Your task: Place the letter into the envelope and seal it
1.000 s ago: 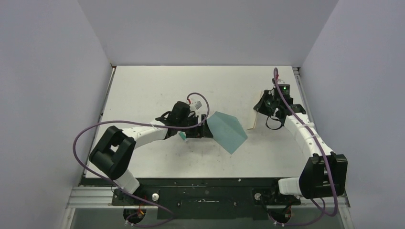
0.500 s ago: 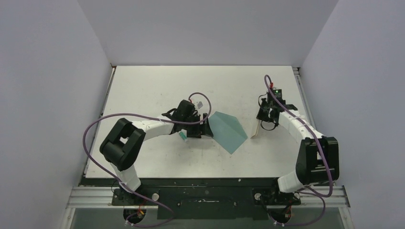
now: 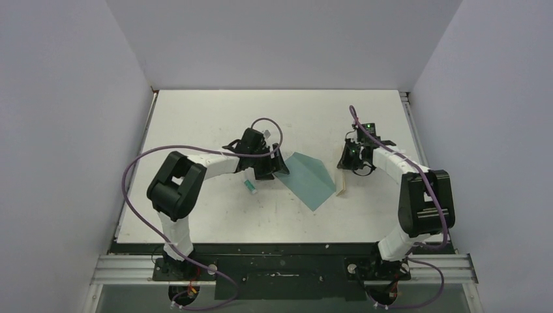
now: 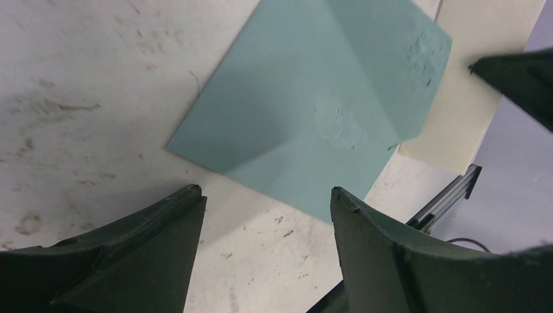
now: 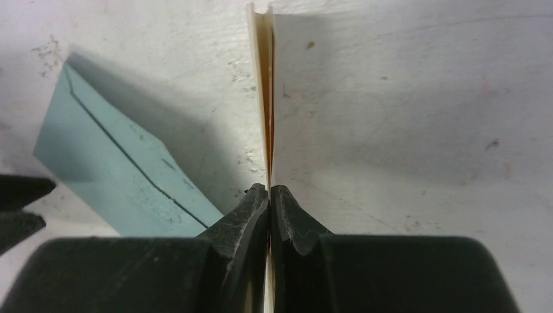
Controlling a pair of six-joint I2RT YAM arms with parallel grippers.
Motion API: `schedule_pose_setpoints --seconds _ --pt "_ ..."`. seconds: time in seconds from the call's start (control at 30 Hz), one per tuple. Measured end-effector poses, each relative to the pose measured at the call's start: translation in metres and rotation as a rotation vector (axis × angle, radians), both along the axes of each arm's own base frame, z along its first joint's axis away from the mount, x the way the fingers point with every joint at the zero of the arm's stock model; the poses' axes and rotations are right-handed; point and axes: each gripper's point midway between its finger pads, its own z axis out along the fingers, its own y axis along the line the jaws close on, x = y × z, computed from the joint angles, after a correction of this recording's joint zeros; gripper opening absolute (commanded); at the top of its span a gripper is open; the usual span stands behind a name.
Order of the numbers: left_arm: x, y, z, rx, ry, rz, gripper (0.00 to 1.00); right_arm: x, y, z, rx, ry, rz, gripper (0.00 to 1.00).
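Observation:
The teal envelope point(image 3: 308, 180) lies flat mid-table, with a fold line running across it point(image 4: 313, 111). My left gripper point(image 3: 266, 167) hovers at its left corner, open, nothing between its fingers point(image 4: 264, 195). My right gripper point(image 3: 352, 160) is shut on the letter point(image 3: 341, 183), a cream-edged sheet held on edge just right of the envelope. The right wrist view shows the letter point(image 5: 264, 85) edge-on, pinched between the jaws point(image 5: 269, 189), with the envelope point(image 5: 117, 176) to its left. From the left wrist, the letter's pale face point(image 4: 456, 98) stands behind the envelope.
A small white-and-green glue tube point(image 3: 249, 187) lies on the table just left of and below my left gripper. The table's right rail point(image 3: 409, 124) runs behind the right arm. Grey walls close in three sides.
My right gripper has lowered the letter, close to the envelope's right edge. The left arm has drawn in and shifted slightly toward the back, still at the envelope's left corner.

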Motion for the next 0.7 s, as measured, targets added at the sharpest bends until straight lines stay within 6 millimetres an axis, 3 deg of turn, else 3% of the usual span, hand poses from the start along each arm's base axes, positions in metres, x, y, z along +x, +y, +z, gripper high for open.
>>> schedule_pose_setpoints --seconds 0.17,0.3,0.53,0.7 --pt "0.028 0.01 0.001 -0.006 0.007 0.089 0.68 -0.008 0.028 0.007 0.146 0.022 0.081 0.05" --pt "0.041 0.01 0.001 0.002 0.006 0.112 0.68 -0.011 0.037 0.011 0.203 0.03 0.096 0.05" --pt "0.063 0.009 0.005 0.036 -0.038 0.089 0.68 -0.012 0.025 0.016 0.144 0.011 0.051 0.05" --pt "0.073 0.023 0.008 0.092 -0.076 0.076 0.68 -0.008 0.02 0.053 0.125 -0.104 0.031 0.05"
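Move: The envelope lies flat beneath the gap between my hands. From my left hand its middle is about 9 cm to the right, 3 cm back and some 2 cm below, and its left corner is right at my fingers. The glue stick lies 8 cm to the left of that hand and 5 cm back. From my right hand, which already holds the folded letter upright, the envelope's middle is about 12 cm left, 6 cm back and 4 cm below. Fingers open and low, my left hand slides forward some 7 cm past the envelope's left corner, its rear finger pushing that side forward, and eases slightly left and up at the end. Keeping its pinch on the letter, my right hand swings the lower end of the letter left about 3.5 cm against the envelope's flap side, then comes partly back and lifts to nearly 5 cm above where it began. ##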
